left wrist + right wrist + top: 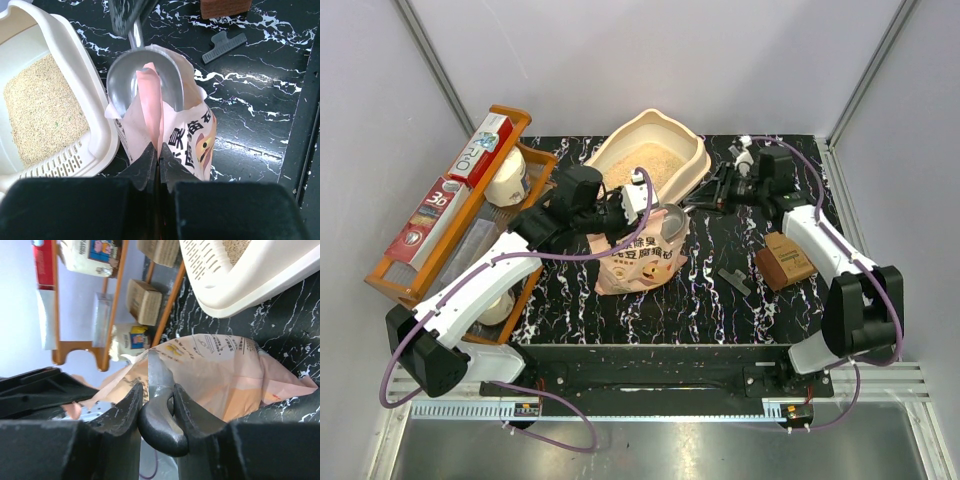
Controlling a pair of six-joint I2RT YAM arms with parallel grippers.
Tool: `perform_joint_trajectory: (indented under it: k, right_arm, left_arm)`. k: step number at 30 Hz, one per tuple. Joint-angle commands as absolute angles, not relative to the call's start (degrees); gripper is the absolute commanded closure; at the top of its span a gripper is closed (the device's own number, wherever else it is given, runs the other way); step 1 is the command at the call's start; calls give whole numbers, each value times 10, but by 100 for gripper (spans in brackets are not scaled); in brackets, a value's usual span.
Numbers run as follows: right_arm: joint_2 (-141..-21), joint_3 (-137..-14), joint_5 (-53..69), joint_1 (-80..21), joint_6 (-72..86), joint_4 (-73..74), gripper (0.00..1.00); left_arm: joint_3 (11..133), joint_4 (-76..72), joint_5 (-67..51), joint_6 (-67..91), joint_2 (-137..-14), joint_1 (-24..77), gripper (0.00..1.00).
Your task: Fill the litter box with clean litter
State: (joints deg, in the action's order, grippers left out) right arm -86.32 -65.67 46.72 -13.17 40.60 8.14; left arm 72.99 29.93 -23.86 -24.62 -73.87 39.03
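Note:
The cream litter box (692,160) stands at the back of the table with a layer of clean litter (645,170) in it; the left wrist view shows the same litter box (95,115) and litter (40,110). In front of it stands the pink litter bag (640,262). My left gripper (642,222) is shut on the bag's top edge (150,100). A metal scoop (145,80) sits in the bag's mouth. My right gripper (157,390) is shut on the scoop's silver handle (162,427), to the right of the bag (225,380).
An orange wooden rack (430,225) with boxes and bottles runs along the left side. A brown box (785,260) and a black clip (732,280) lie on the table to the right of the bag.

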Motion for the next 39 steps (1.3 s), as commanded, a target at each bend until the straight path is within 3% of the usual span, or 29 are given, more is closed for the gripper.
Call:
perform_joint_trajectory:
  k: [1,6,25,31,35,39]
  right_arm:
    - [-872,-693,609,-78,483,7,100]
    - [-890,-702,670,-37,490,21,100]
    - [-939,-672,724,-4,432,40,100]
    - [-974,-618,747,22,523,-88,100]
    - [-1006,-567,758,23,634,-263,100]
    - [-1013,-595,774,23,613,-225,100]
  left_arm:
    - [751,274,-245,-268,-722,396,100]
    - [758,268,-240,-273,-720,396,100]
    - [768,281,-222,-301,-712,396,100]
    - [770,285,-225,-304,-716,397,100]
    - [766,283,-226,-299,-715,399,100]
    - [766,290,-219,-308,-714,401,100]
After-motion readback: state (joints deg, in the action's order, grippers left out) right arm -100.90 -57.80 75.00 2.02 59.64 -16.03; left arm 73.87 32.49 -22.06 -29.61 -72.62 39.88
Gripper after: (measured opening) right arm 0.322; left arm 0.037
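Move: The right hand grips the scoop, its pan in the bag's mouth. The middle of the litter bag lies roughly 10 cm left, 8 cm back and 12 cm below this hand; the litter box is about 12 cm ahead and 8 cm left, the grey clip about 14 cm back and 10 cm right, both lower. From the left hand, still pinching the bag's rim, the bag's middle is some 3 cm right, 3 cm back and 14 cm down. Right hand draws the scoop about 6 cm right from the bag, then dips some 6 cm, tilting its left side up. ##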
